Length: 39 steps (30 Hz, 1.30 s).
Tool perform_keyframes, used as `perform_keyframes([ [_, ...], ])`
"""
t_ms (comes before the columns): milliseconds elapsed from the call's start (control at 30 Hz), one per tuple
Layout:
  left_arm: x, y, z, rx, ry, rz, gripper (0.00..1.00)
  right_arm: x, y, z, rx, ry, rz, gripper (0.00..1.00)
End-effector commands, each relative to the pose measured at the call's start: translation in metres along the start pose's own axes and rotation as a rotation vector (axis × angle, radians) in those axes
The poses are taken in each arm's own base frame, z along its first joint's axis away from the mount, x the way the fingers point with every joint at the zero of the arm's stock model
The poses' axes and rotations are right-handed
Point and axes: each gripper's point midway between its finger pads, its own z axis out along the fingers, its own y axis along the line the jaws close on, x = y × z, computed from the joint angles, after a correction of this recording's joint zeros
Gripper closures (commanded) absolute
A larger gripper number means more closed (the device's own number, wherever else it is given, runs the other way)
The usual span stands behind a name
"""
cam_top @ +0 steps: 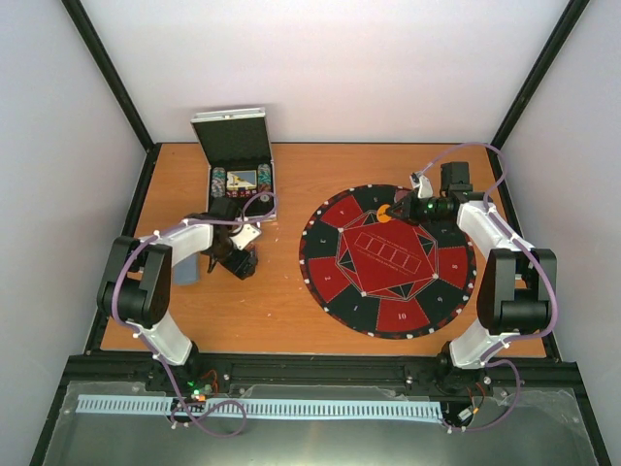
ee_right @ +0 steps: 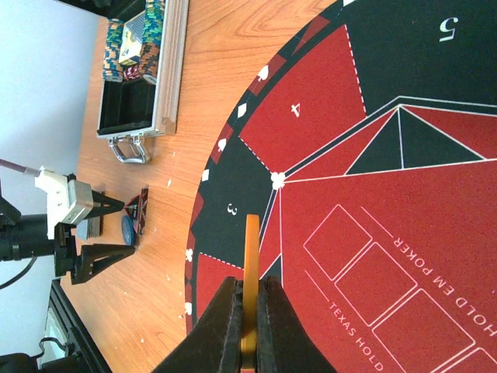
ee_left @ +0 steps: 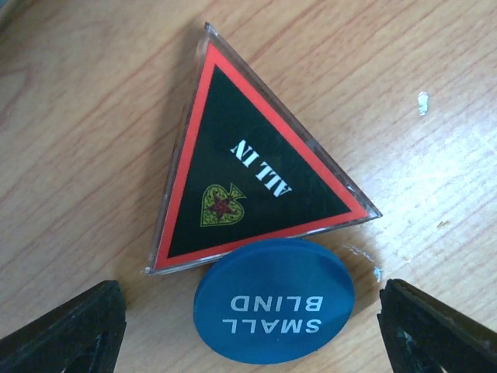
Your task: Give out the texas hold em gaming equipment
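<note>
A blue "SMALL BLIND" disc (ee_left: 273,301) lies flat on the wooden table, its edge touching a triangular "ALL IN" marker (ee_left: 248,171). My left gripper (ee_left: 250,330) is open, with one finger on each side of the blue disc and neither touching it. In the top view that gripper (cam_top: 241,260) hangs just below the chip case (cam_top: 241,180). My right gripper (ee_right: 250,291) is shut on an orange disc (ee_right: 251,256), held tilted above the round red-and-black poker mat (ee_right: 373,233). It is at the mat's far side (cam_top: 393,210). Spotted chips (ee_right: 116,47) stand in rows in the case.
The case's lid (cam_top: 231,136) stands open at the back of the table. A grey-blue stack that looks like cards (cam_top: 186,272) lies left of the left gripper. The mat (cam_top: 330,243) fills the right half. Bare wood lies between case and mat.
</note>
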Motion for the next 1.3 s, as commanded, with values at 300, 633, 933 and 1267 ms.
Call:
perform_keyframes([
  [300,0.020,-0.006,0.017,0.001,0.065,-0.009,0.29,-0.003,-0.002,0.001,-0.008,-0.010,-0.001,0.97],
  [633,0.025,-0.015,0.014,0.048,0.079,0.005,0.65,-0.004,-0.001,0.000,-0.002,-0.012,-0.002,0.97],
  [933,0.009,0.021,-0.022,-0.080,0.076,-0.002,0.66,-0.006,0.001,-0.002,-0.005,-0.016,-0.008,0.97],
  [1267,-0.096,-0.007,-0.095,0.055,-0.183,0.192,0.65,-0.016,0.008,-0.013,0.023,-0.067,-0.043,0.97],
])
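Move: The small blind button lies flat on the table almost between the left hand's open fingers, its middle about 1 cm to the right of the hand point and 1 cm below. The all-in triangle touches its far side, some 3 cm ahead and 3 cm right of the hand. The card deck sits about 13 cm to the left and 1 cm back; the case handle is roughly 9 cm ahead and 1 cm right. From the right hand the button is some 34 cm left, 10 cm back and 14 cm lower. The left fingers close in on the small blind button from both sides and pinch it by its rim, the hand staying nearly in place just over the table. With the grip set, the hand eases a centimetre or two to the left, then swings upward and forward, quickening, about 8 cm up and 5 cm out towards the case, fingers still pointing down. ##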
